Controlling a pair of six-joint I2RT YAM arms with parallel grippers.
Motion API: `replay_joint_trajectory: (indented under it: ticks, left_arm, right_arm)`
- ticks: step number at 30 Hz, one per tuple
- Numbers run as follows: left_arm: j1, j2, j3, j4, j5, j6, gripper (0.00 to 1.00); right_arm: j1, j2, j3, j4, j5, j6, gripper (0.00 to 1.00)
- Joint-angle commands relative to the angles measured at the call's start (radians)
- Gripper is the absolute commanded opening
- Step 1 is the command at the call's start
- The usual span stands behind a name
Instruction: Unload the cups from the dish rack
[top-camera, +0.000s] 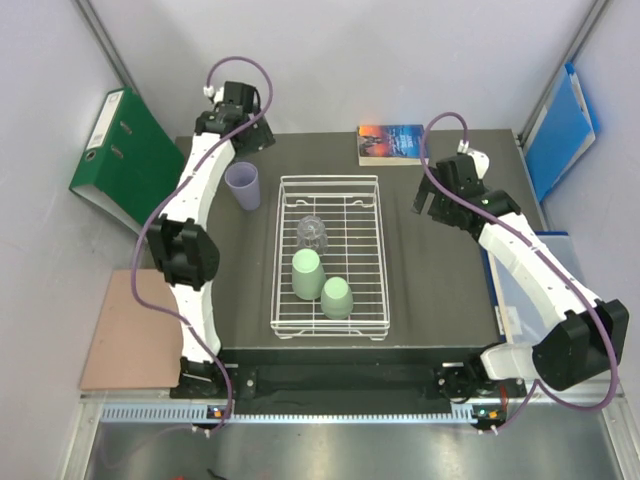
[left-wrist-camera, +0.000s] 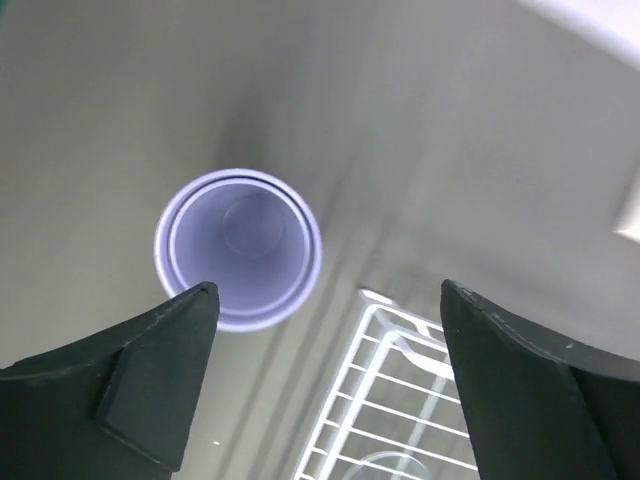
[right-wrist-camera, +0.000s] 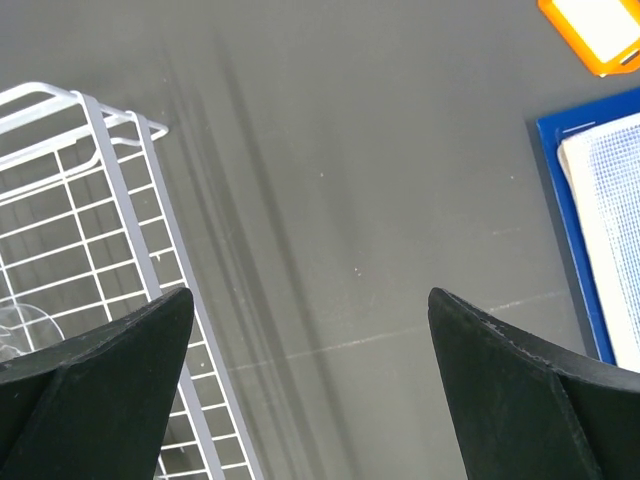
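Observation:
The white wire dish rack (top-camera: 282, 250) lies mid-table. Inside it are a clear ribbed glass cup (top-camera: 312, 233) and two pale green cups (top-camera: 306, 273) (top-camera: 336, 297) standing mouth down. A lilac cup (top-camera: 242, 186) stands upright on the table left of the rack's far corner. My left gripper (left-wrist-camera: 325, 290) hangs open above the lilac cup (left-wrist-camera: 238, 250), apart from it, and a second rim shows just inside the cup's mouth. The rack's corner (left-wrist-camera: 365, 300) lies under that gripper. My right gripper (right-wrist-camera: 308, 292) is open and holds nothing, over bare table right of the rack (right-wrist-camera: 100, 150).
A green binder (top-camera: 115, 160) leans at the back left. A book (top-camera: 390, 143) lies at the back edge and a blue folder (top-camera: 562, 130) stands at the back right. A blue-edged pad (right-wrist-camera: 590, 230) lies on the table's right side. A brown board (top-camera: 125, 330) sits beside the table on the left.

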Motion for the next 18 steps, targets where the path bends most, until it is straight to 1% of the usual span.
replay_joint_trajectory:
  ticks: [1, 2, 3, 5, 6, 8, 9, 10, 11, 12, 13, 14, 15, 17, 18]
  left_arm:
    - [-0.036, -0.212, -0.002, 0.132, -0.02, -0.03, 0.98]
    - [-0.05, -0.243, 0.001, 0.13, -0.027, -0.031, 0.99]
    - [-0.088, -0.259, -0.005, 0.127, -0.032, -0.033, 0.99]
    - [-0.143, -0.32, -0.034, 0.129, -0.089, -0.03, 0.99]
    - [-0.21, -0.343, -0.088, 0.133, -0.121, -0.03, 0.99]
    - [-0.271, -0.415, -0.156, 0.142, -0.185, -0.057, 0.99]
    - [-0.322, -0.441, -0.226, 0.142, -0.199, -0.075, 0.99]
    - [-0.34, -0.467, -0.271, 0.144, -0.204, -0.123, 0.99]
    - [-0.354, -0.537, -0.32, 0.17, -0.204, -0.146, 0.99]
    - [-0.372, -0.58, -0.45, 0.21, -0.195, -0.154, 0.99]
    - [-0.38, -0.626, -0.515, 0.24, -0.189, -0.18, 0.99]
    - [-0.384, -0.712, -0.57, 0.285, -0.176, -0.191, 0.99]
    - [-0.39, -0.745, -0.645, 0.288, -0.138, -0.197, 0.99]
    - [-0.41, -0.794, -0.664, 0.247, -0.153, -0.194, 0.99]
    - [-0.444, -0.8, -0.649, 0.174, -0.178, -0.194, 0.99]
  right_arm:
    - [0.021, -0.044, -0.023, 0.052, -0.022, -0.008, 0.99]
    - [0.026, -0.05, -0.03, 0.059, -0.031, -0.011, 1.0]
    - [0.03, -0.056, -0.034, 0.071, -0.037, -0.019, 1.0]
    - [0.05, -0.075, -0.053, 0.082, -0.031, -0.03, 1.0]
    - [0.055, -0.081, -0.057, 0.081, -0.025, -0.033, 0.99]
    - [0.081, -0.092, -0.073, 0.07, 0.028, -0.034, 0.99]
    - [0.092, -0.093, -0.076, 0.062, 0.053, -0.033, 1.0]
    - [0.104, -0.099, -0.083, 0.044, 0.082, -0.03, 1.0]
    - [0.133, -0.102, -0.086, 0.039, 0.129, -0.03, 1.0]
    - [0.15, -0.112, -0.096, 0.044, 0.146, -0.037, 1.0]
    - [0.187, -0.136, -0.117, 0.049, 0.169, -0.039, 1.0]
    - [0.205, -0.156, -0.131, 0.08, 0.195, -0.042, 1.0]
    - [0.216, -0.187, -0.143, 0.096, 0.185, -0.051, 1.0]
    - [0.242, -0.205, -0.155, 0.111, 0.128, -0.066, 1.0]
    - [0.254, -0.21, -0.159, 0.107, 0.131, -0.062, 1.0]
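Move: The left hand, just off the nested purple cups (about 4 cm to its left, 8 below), has the tall green cup some 26 cm back, 14 to the right and 9 below; the clear cup stands about 11 cm beyond that green cup, level with it sideways. From the right hand, the small green cup is roughly 15 cm back, 23 to the left, 9 below; the tall green cup stands about 7 cm farther out and 7 farther left than the small one. Touching nothing, the open left hand heads from the nested purple cups back over the rack, towards the tall green cup: up and then sweeping about 17 cm back and 11 right, sinking over the last third, fingers tipped up some 20 degrees. The right hand, open too, eases about 4 cm back and nearly as far left towards the small green cup, turning slightly counter-clockwise. ##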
